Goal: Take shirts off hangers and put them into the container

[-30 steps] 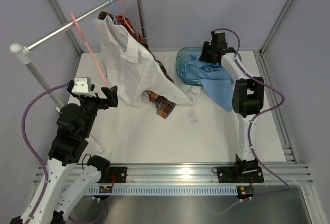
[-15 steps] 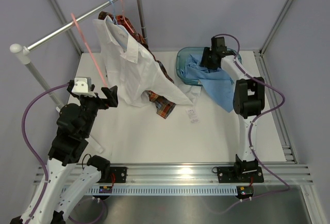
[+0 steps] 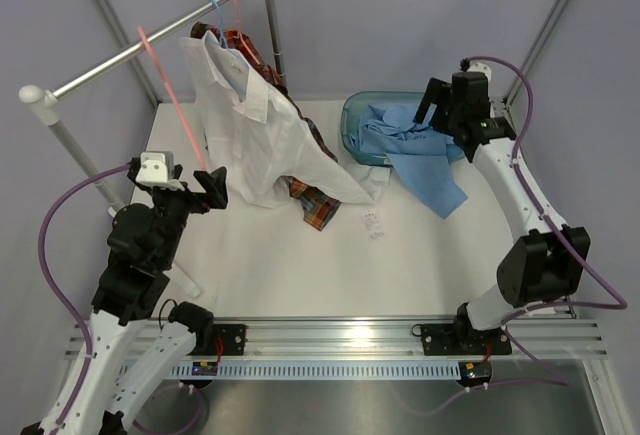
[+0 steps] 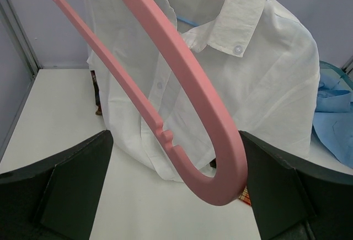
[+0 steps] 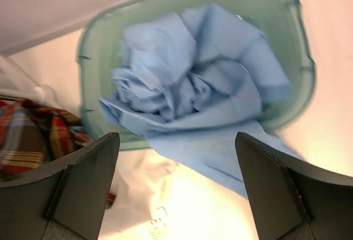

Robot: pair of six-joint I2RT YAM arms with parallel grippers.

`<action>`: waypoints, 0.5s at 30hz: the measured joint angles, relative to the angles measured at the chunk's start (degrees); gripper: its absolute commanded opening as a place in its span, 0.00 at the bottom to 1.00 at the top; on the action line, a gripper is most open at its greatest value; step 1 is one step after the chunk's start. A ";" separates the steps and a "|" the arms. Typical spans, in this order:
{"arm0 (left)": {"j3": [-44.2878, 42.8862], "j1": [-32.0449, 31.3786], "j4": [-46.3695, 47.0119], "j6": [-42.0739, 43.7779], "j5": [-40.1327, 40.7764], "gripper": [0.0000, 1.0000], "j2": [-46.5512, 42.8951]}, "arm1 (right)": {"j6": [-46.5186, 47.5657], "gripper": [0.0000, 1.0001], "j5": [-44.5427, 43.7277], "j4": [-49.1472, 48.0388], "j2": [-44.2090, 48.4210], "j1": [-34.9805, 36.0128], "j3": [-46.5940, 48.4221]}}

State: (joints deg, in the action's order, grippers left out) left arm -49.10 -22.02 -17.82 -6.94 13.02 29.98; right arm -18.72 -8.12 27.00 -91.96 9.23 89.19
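Observation:
The light blue shirt (image 3: pixel 400 140) lies crumpled in the teal container (image 3: pixel 352 115), one part draping over its rim onto the table. From above, the right wrist view shows that shirt (image 5: pixel 193 85) in the container (image 5: pixel 83 85). My right gripper (image 3: pixel 437 107) hovers open over it, holding nothing. The white shirt (image 3: pixel 255 130) hangs from the rail, with the plaid shirt (image 3: pixel 316 207) behind and below it. A bare pink hanger (image 3: pixel 175 95) hangs slanted from the rail. Its lower end (image 4: pixel 220 179) sits between the fingers of my open left gripper (image 4: pixel 175 157), close to the right finger.
The silver rail (image 3: pixel 120 55) on two posts crosses the back left, with a blue hanger hook (image 3: pixel 213 5) and a pink one (image 3: pixel 232 0) on it. A white paper tag (image 3: pixel 372 221) lies on the table. Frame posts stand at the back corners.
My right gripper opened, let go of the light blue shirt and drew up and to the right, away from the container. The left arm and pink hanger have not moved.

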 measured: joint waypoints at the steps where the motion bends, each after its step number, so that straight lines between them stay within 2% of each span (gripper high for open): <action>1: 0.00 0.00 -0.02 -0.13 -0.02 0.99 0.00 | -0.68 0.95 -1.07 0.09 2.01 -0.28 -3.13; 5: 0.00 0.00 -0.02 -0.22 0.00 0.99 -0.17 | -4.63 0.95 -4.09 0.52 6.75 -2.36 -16.74; 9: 0.00 0.00 0.00 -0.22 0.02 0.99 -1.01 | -9.62 0.95 -5.81 2.29 7.37 -5.14 -28.35; 15: 0.28 0.00 0.00 -0.22 0.02 0.99 -1.68 | -13.66 0.89 -5.70 2.01 5.86 -9.88 -33.07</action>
State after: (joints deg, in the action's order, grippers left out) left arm -48.82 -22.02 -17.82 -7.16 13.04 28.29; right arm -32.38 -13.82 29.02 -86.11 -0.64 56.12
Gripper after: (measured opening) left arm 0.988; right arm 0.914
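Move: The blue shirt's cuff, at the end of the sleeve hanging out of the container, lies about 10 cm back from the right hand, 6 cm to its right and some 25 cm below. The container's middle is roughly 12 cm ahead and 3 cm left of that hand; the white shirt's hem is 6 cm back and 12 cm left, near table height. From the left hand, the cuff is about 12 cm ahead, 54 cm right and 33 cm below. The blue sleeve's loose cuff is what the right hand swoops towards: down about 19 cm, back some 13 cm and right 9 cm, away from over the container. On the way the fingers tip nearly 30 degrees farther down and the hand turns clockwise about 20 degrees. They stay wide open and end close above the cuff, no touch visible. ##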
